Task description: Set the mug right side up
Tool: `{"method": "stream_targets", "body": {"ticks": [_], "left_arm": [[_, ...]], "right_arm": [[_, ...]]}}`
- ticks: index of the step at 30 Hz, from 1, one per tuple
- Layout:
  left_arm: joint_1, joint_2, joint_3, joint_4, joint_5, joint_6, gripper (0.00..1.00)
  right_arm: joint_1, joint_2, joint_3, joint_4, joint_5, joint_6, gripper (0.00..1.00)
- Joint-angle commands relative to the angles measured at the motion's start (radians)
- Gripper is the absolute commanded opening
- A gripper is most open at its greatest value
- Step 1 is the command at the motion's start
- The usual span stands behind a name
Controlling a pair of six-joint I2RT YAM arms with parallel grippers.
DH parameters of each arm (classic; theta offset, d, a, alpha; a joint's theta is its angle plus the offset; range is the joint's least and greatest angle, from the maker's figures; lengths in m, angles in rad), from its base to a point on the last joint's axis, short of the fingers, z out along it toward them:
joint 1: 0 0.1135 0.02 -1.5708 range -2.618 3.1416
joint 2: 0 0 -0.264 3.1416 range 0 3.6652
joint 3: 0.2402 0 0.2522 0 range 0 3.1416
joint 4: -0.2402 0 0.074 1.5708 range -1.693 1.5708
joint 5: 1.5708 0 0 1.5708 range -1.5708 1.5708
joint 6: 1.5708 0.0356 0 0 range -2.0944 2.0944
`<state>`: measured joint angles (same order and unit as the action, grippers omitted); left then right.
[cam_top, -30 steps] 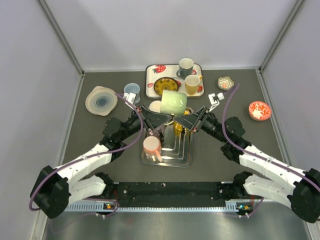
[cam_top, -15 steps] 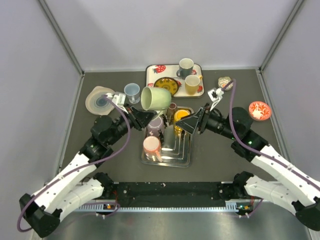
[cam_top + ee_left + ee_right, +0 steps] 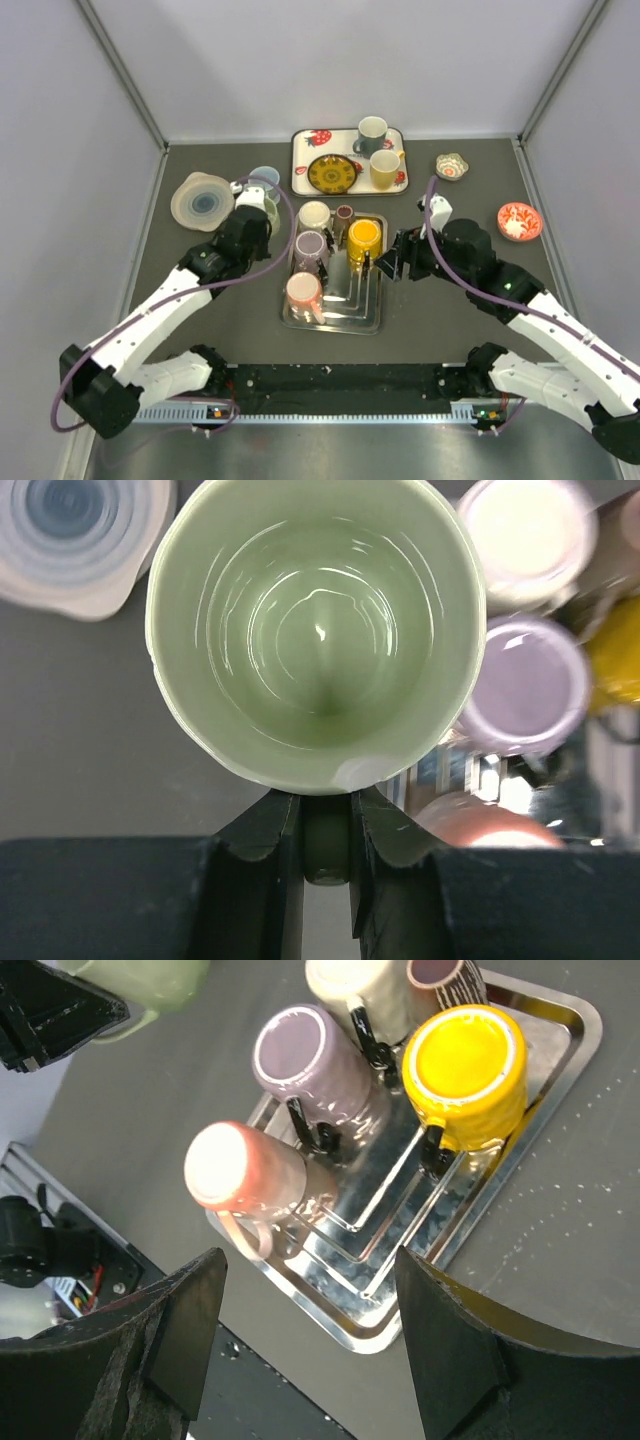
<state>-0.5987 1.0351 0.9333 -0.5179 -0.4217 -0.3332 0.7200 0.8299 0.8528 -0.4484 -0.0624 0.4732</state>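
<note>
In the left wrist view the pale green mug shows its open mouth to the camera, and its handle is pinched between the fingers of my left gripper, which is shut on it. From above, the mug is mostly hidden under my left gripper, left of the metal drying rack. My right gripper is open with nothing in it and hangs over the rack's right side. The green mug sits at the top left of the right wrist view.
The rack holds upside-down mugs: pink, purple, yellow, cream and brown. Behind are a strawberry tray with two mugs and a plate, a blue cup, a lidded dish and two small bowls.
My right gripper let go of the green mug, opened and drew back right. My left arm carried the mug from above the rack down to the left, mouth now facing up.
</note>
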Motion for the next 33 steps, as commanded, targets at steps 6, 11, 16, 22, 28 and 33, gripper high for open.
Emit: {"method": "stream_targets", "body": {"ticks": [6, 11, 16, 22, 28, 33], "left_arm": [[0.141, 0.094, -0.071, 0.114, -0.011, -0.024, 0.00], [0.218, 0.189, -0.080, 0.171, 0.061, -0.056, 0.00], [0.223, 0.290, -0.057, 0.220, 0.104, -0.087, 0.00], [0.223, 0.397, 0.012, 0.219, 0.118, -0.112, 0.00], [0.238, 0.471, 0.047, 0.231, 0.132, -0.136, 0.00], [0.243, 0.490, 0.055, 0.200, 0.150, -0.144, 0.10]], "right_arm": [[0.004, 0.008, -0.014, -0.039, 0.101, -0.042, 0.69], [0.004, 0.000, -0.041, -0.029, 0.193, -0.015, 0.69], [0.006, 0.015, -0.051, -0.009, 0.184, -0.044, 0.70], [0.006, 0.069, -0.024, -0.036, 0.161, -0.071, 0.70], [0.006, 0.072, -0.023, -0.038, 0.157, -0.090, 0.71], [0.006, 0.080, -0.024, -0.044, 0.147, -0.099, 0.71]]}}
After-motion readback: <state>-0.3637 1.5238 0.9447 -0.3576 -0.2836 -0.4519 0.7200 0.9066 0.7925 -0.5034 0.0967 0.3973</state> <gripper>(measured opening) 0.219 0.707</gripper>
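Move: Ahead of the left hand, which holds the green mug by its handle, the free patch of table meant for it lies about 12 cm forward, 2 cm left and 15 cm down. The blue mug stands some 12 cm beyond that patch; the upturned cream mug is 16 cm ahead and 11 right of the hand, the purple one 7 ahead and 11 right. From the empty right hand the patch is about 19 cm ahead and 31 left, well below. Lowering the green mug by its handle, the left hand sinks about 13 cm beside the tray, swinging left by some 5 cm and partly back again, then eases forward, nearly level, towards the blue mug, about 6 cm in all. The wrist tips some 20 degrees further down and turns slightly counter-clockwise; the fingers keep their grip. The open, empty right hand sinks about 6 cm and drifts right. ##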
